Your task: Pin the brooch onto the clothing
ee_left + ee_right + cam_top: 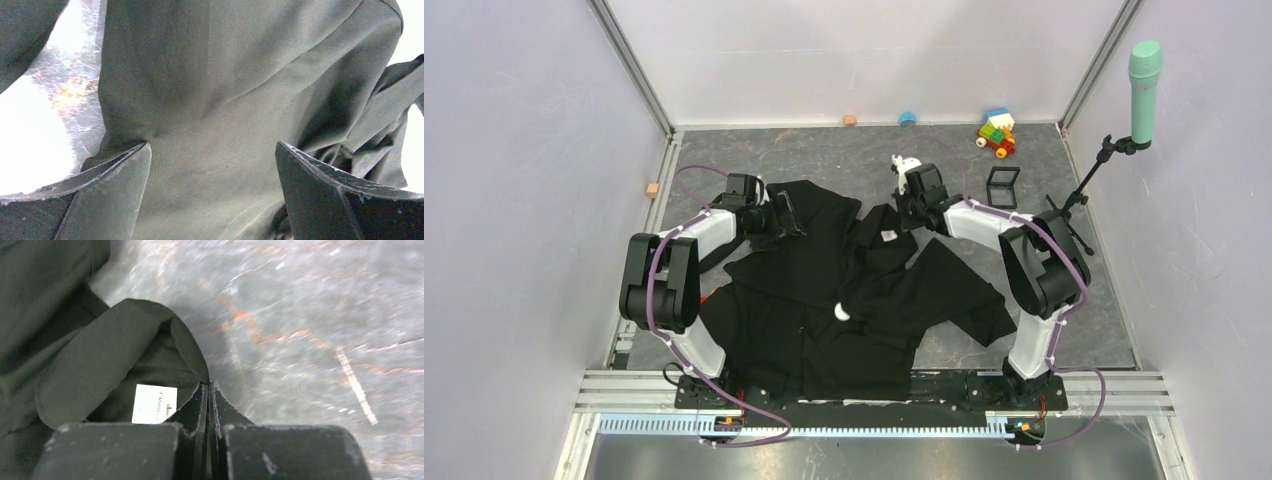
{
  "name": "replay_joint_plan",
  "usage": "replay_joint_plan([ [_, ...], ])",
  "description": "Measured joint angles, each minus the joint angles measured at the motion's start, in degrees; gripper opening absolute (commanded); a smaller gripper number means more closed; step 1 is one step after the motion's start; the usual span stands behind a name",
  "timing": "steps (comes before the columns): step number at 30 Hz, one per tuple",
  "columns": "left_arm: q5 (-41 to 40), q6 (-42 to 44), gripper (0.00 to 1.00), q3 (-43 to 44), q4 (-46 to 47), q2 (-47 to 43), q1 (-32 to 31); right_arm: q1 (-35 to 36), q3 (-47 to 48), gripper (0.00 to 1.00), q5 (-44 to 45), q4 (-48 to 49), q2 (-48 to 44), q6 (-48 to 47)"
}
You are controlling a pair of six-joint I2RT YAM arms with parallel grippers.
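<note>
The clothing (844, 290), a black collared shirt, lies crumpled across the middle of the table. The brooch (842, 312), a small pale disc, rests on the shirt near its centre. My left gripper (792, 215) hovers over the shirt's far left part; in the left wrist view it (212, 145) is open wide with shirt fabric (225, 75) below and between the fingers. My right gripper (906, 213) is at the collar. In the right wrist view it (208, 385) is shut, with the collar's edge (187, 342) running into the tips, beside the white label (154, 404).
A black square frame (1002, 186) stands to the right of the right gripper. A toy of coloured bricks (996, 132), a blue piece (907, 118) and an orange piece (849, 120) lie by the back wall. A microphone on a stand (1142, 80) rises at the right. Another orange block (652, 189) lies at the left edge.
</note>
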Motion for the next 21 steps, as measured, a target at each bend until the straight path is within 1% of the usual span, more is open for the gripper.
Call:
replay_joint_plan([
  [5,-1.1,-0.1,1.00,0.0,0.5,0.0,0.8,-3.2,6.0,0.00,1.2,0.1,3.8,-0.5],
  [11,-1.8,-0.1,1.00,0.1,0.9,0.2,1.7,-3.5,12.4,0.00,4.9,0.8,9.4,-3.0],
  [21,-4.2,0.0,1.00,-0.2,1.6,0.0,5.7,-4.4,24.8,0.00,17.4,2.6,20.7,-4.3],
])
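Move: The right hand has the collar pinched; the bare table it is drawn towards lies about 14 cm ahead and 4 cm right. The neck label sits some 4 cm back and 3 cm left, the brooch about 23 cm back and 13 cm left, both 1–2 cm lower. The left hand, open over the clothing's left shoulder, has the left sleeve about 16 cm left and 6 cm back, the brooch roughly 20 cm back and 12 cm right. Right hand, still pinching the collar, pulls it about 14 cm forward; open left sweeps some 5 cm left. ##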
